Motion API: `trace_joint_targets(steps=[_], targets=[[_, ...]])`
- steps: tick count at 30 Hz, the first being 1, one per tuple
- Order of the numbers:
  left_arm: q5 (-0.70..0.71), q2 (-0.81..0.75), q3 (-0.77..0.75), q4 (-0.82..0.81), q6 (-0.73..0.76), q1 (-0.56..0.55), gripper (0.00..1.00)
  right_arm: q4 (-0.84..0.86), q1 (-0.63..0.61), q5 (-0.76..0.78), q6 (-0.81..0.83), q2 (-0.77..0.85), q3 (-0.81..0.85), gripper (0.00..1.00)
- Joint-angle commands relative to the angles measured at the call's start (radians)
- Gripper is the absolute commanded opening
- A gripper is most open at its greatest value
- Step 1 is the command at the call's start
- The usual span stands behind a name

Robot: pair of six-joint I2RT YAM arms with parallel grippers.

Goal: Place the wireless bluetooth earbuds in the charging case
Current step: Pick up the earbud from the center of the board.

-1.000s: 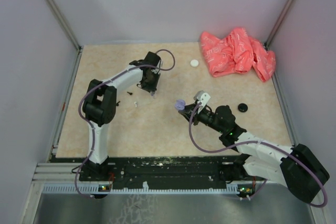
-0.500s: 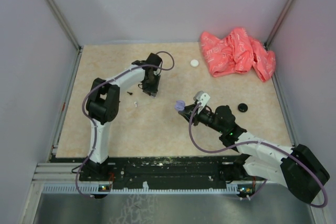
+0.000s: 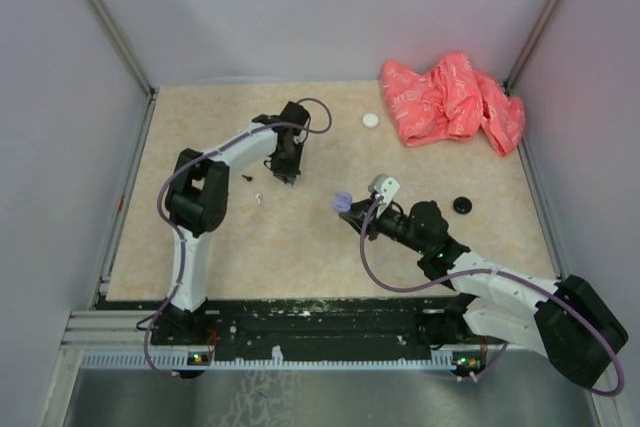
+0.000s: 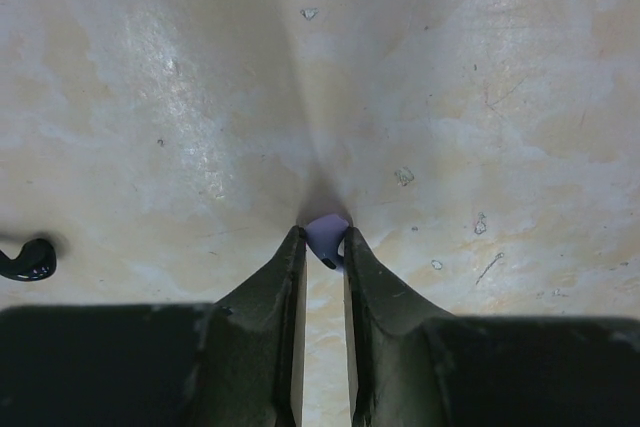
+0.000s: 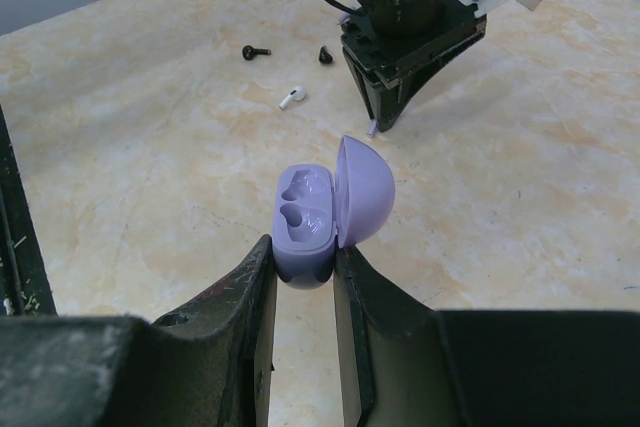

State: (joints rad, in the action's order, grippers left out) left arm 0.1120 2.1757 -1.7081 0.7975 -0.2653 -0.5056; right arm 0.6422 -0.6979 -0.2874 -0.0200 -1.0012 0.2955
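Note:
My left gripper points down at the table and is shut on a pale purple earbud, pinched at the very fingertips. The right wrist view shows that gripper just beyond the case. My right gripper is shut on the lavender charging case, held above the table with its lid hinged open and both sockets empty. From above, the case is right of the left gripper. A white earbud and two black earbuds lie loose on the table.
A round white case lies at the back and a round black case to the right of my right arm. A crumpled pink cloth fills the back right corner. Walls enclose the table on three sides.
The left gripper's fingers have closed on the purple earbud. The right arm and the open case have stayed where they were.

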Motion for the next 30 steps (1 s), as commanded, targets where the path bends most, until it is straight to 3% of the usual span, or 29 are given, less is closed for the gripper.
trace_joint_targets(steps=[1, 13, 30], targets=[[-0.002, -0.019, 0.023, 0.009, 0.008, -0.008, 0.18, 0.055, 0.005, -0.019, -0.006, 0.028, 0.028, 0.0], [-0.035, -0.308, 0.316, -0.329, 0.079, -0.009, 0.07, 0.057, 0.004, -0.027, 0.01, 0.001, 0.067, 0.0], [-0.116, -0.772, 0.69, -0.801, 0.274, -0.094, 0.05, 0.212, 0.003, -0.03, 0.001, -0.151, 0.142, 0.0]])
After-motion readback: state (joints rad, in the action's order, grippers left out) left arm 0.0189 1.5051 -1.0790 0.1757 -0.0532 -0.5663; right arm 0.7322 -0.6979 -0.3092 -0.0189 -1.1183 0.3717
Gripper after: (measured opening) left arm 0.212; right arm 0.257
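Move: The left fingers are already shut on the purple earbud, low over the board. The charging case it is bound for, held by the right hand, lies about 12 cm back, 12 cm to the right and 14 cm higher. A white earbud lies about 7 cm left and 4 cm back of the left hand, and a black earbud some 10 cm left and 1 cm farther out. From the right hand, the purple earbud is about 13 cm ahead, 13 cm left and 14 cm below. Up from the board, some 13 cm, goes the left hand with the purple earbud still pinched, after first easing back about 2 cm at board height; it ends slightly back and right, nearer the case. On the way its fingers swing from pointing down towards forward and right, by over 30 degrees. The right hand keeps its grip on the case and, late on, brings it about 3 cm forward, left and up. ##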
